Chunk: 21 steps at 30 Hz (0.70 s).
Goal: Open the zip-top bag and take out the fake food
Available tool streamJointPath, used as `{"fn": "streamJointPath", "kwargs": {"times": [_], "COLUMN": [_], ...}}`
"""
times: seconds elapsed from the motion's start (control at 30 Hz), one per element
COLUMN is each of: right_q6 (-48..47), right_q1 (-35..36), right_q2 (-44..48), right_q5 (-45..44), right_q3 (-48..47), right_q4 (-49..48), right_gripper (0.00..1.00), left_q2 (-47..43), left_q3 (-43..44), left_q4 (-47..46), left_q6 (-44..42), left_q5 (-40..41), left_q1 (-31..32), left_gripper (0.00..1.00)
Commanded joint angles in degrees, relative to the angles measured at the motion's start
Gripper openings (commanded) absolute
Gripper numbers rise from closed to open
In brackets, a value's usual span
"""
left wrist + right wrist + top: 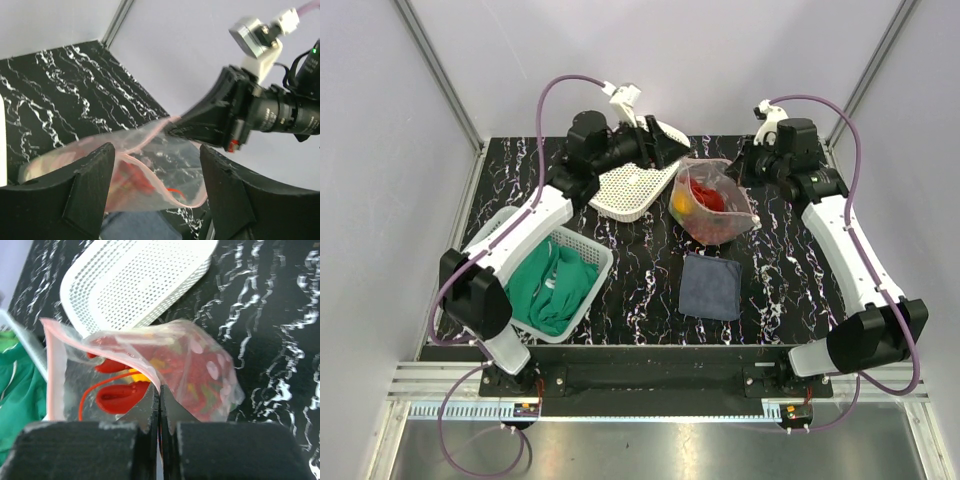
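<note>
The zip-top bag (715, 205) stands on the black marbled table, its pink-rimmed mouth open. In the right wrist view my right gripper (160, 399) is shut on the bag's pink rim (150, 375). The fake food lies inside: a red lobster (119, 396) with yellow and green pieces behind it, also seen as red and orange shapes (703, 200) from above. My left gripper (157, 157) is open, its fingers (95, 182) above and short of the bag's loose rim (165, 187). The right gripper (210, 120) shows across from it, holding the far rim.
A white perforated tray (630, 185) lies just left of the bag. A white basket (582, 248) holding a green cloth (550, 285) sits at the front left. A folded blue-grey cloth (712, 285) lies in front of the bag. Walls close in behind.
</note>
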State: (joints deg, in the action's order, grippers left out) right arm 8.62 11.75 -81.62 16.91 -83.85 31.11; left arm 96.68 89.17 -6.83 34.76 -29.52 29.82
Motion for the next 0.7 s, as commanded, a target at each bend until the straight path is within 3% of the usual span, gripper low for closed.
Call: {"fn": "streamJointPath", "kwargs": {"times": [0.0, 0.13, 0.27, 0.47, 0.67], "right_q6": [2.01, 3.5, 6.31, 10.71, 8.87], "right_q1": [0.12, 0.21, 0.21, 1.52, 1.61], "right_q2": [3.58, 2.7, 1.38, 2.87, 4.63], "right_q5": [-9.34, -9.52, -9.17, -18.64, -30.34], "right_q3": [-1.66, -3.68, -3.95, -0.96, -0.25], "right_q4": [-4.04, -4.83, -5.19, -6.41, -9.23], "right_gripper": [0.0, 0.0, 0.0, 0.0, 0.0], "left_q2": [-0.72, 2.1, 6.05, 13.77, 24.84], "left_q3": [3.11, 8.91, 13.12, 20.77, 38.08], "left_q4": [11.74, 15.26, 15.53, 22.19, 30.72], "left_q6": [-5.32, -6.46, -4.44, -5.05, -9.8], "left_q5": [8.33, 10.7, 12.9, 12.65, 11.16], "left_q1": [7.08, 12.18, 13.07, 13.68, 12.72], "left_gripper": [0.66, 0.53, 0.38, 0.35, 0.36]}}
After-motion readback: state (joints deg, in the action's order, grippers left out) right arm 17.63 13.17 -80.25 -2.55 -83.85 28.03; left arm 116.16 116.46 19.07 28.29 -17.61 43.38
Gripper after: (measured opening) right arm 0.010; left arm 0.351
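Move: The red fake food, inside the open zip-top bag, lies about 7 cm to the right of the empty left hand and some 19 cm below it, nearly level with it fore and aft; the yellow fake food sits roughly 7 cm to the left of the red, a little lower. The white basket's middle is about 10 cm left of the left hand and 13 cm farther out, on the table. From the right hand, pinching the bag's rim, the red food lies about 4 cm left and 12 cm below. Already clear of the rim, the left hand swings right about 11 cm in all and sinks some 6 cm towards the bag's mouth and the red food, first drawing back about 6 cm and then coming forward again while its wide-open fingers narrow to roughly half that gap and tip down about 15 degrees. The right hand keeps its pinch on the rim and carries it right about 4 cm and slightly forward and up, turning some 20 degrees clockwise. ##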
